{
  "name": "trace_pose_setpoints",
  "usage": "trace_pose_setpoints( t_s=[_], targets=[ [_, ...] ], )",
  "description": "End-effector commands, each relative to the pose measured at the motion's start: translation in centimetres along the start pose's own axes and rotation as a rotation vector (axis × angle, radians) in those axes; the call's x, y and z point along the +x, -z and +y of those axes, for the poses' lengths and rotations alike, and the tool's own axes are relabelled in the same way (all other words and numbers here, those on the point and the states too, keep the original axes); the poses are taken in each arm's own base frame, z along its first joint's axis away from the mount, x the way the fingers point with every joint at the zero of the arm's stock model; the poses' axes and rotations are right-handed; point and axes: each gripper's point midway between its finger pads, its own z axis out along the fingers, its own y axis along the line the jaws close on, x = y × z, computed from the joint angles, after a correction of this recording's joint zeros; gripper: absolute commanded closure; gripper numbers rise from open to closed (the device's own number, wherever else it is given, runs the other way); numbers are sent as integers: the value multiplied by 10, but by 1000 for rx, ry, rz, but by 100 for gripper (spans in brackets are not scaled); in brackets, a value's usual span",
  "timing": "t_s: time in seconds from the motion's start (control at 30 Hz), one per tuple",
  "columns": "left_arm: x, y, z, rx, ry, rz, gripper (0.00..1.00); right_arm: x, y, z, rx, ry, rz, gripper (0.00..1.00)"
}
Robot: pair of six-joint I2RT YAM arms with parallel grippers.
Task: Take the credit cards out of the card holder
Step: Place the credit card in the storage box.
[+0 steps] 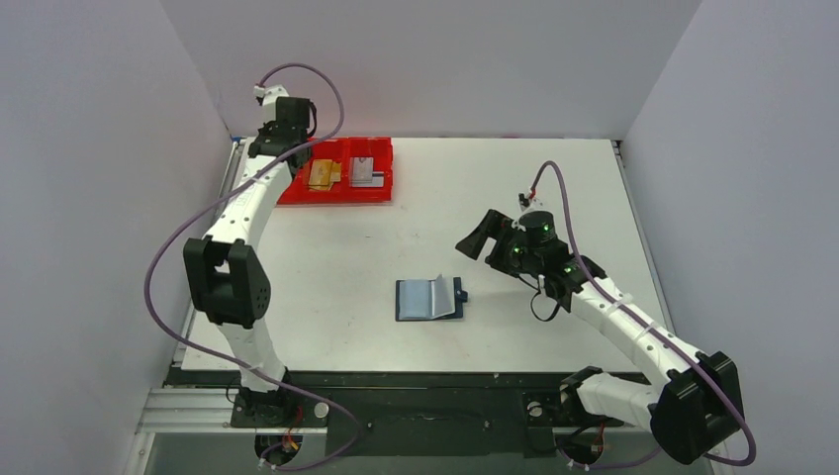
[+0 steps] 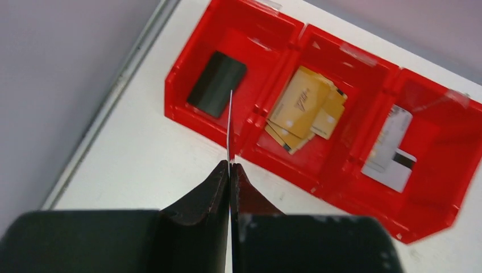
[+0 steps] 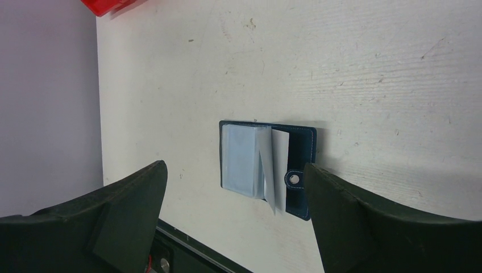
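Note:
The card holder (image 1: pixel 430 299) lies open on the table, dark navy with blue-grey pockets and one leaf standing up; the right wrist view shows it (image 3: pixel 267 165) with its snap tab. My right gripper (image 1: pixel 477 237) hovers above and right of it, jaws wide open (image 3: pixel 234 168) and empty. My left gripper (image 2: pixel 230 165) is shut on a thin credit card (image 2: pixel 231 125) seen edge-on, over the red tray's near wall. In the tray lie a black card (image 2: pixel 216 84), tan-gold cards (image 2: pixel 304 108) and a silvery-grey card (image 2: pixel 389 149).
The red three-compartment tray (image 1: pixel 381 194) sits at the table's far left, close to the left wall and table edge (image 2: pixel 113 96). Its corner shows in the right wrist view (image 3: pixel 111 5). The black front rail (image 1: pixel 416 381) runs below the card holder.

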Motion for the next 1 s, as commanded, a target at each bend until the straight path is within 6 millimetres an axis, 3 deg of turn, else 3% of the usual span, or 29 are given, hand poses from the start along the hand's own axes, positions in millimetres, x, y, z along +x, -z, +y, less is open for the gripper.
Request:
trace_pose_setpoints(
  t_s=[0.0, 0.27, 0.3, 0.33, 0.37, 0.4, 0.5, 0.7, 0.97],
  targets=[
    [-35, -27, 24, -180, -133, -86, 100, -23, 13, 16, -19, 42, -75, 15],
    [-25, -91, 21, -254, -266, -56, 100, -22, 15, 15, -2, 34, -61, 15],
    [-13, -102, 23, -275, -299, -28, 100, -21, 15, 13, 5, 35, -58, 15],
    [-19, -104, 21, -277, -311, -37, 100, -22, 16, 13, 7, 37, -59, 15],
    [-9, -114, 21, -280, -335, -11, 100, -23, 16, 13, 11, 40, -61, 15],
    [-13, -116, 21, -277, -340, -14, 100, -23, 16, 13, 13, 42, -60, 15],
    [2, -137, 23, -268, -357, 29, 100, -24, 16, 13, 22, 47, -58, 15],
    [14, -162, 36, -250, -326, 76, 100, -24, 11, 13, 34, 53, -39, 15],
    [22, -180, 41, -232, -311, 93, 100, -21, 5, 15, 33, 55, -17, 15]
  ],
)
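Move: The left hand holds a card and faces the storage box's left compartment, whose middle lies about 11 cm ahead, 6 cm to its left and 21 cm below. The gold cards in the middle compartment are some 12 cm ahead and 6 cm to this hand's right; the silver cards lie about 12 cm ahead and 17 cm right, equally low. From the right hand the left compartment is roughly 34 cm ahead, 48 cm left and 15 cm below. Down, left and forward, the left hand brings the held card towards the storage box's left compartment: first mostly forward and left, then steeply down about 13 cm in all, with a final drift left over that compartment's left side. The wrist tips the fingers some 20 degrees further down and rolls its left side up; the fingers stay shut on the card. ##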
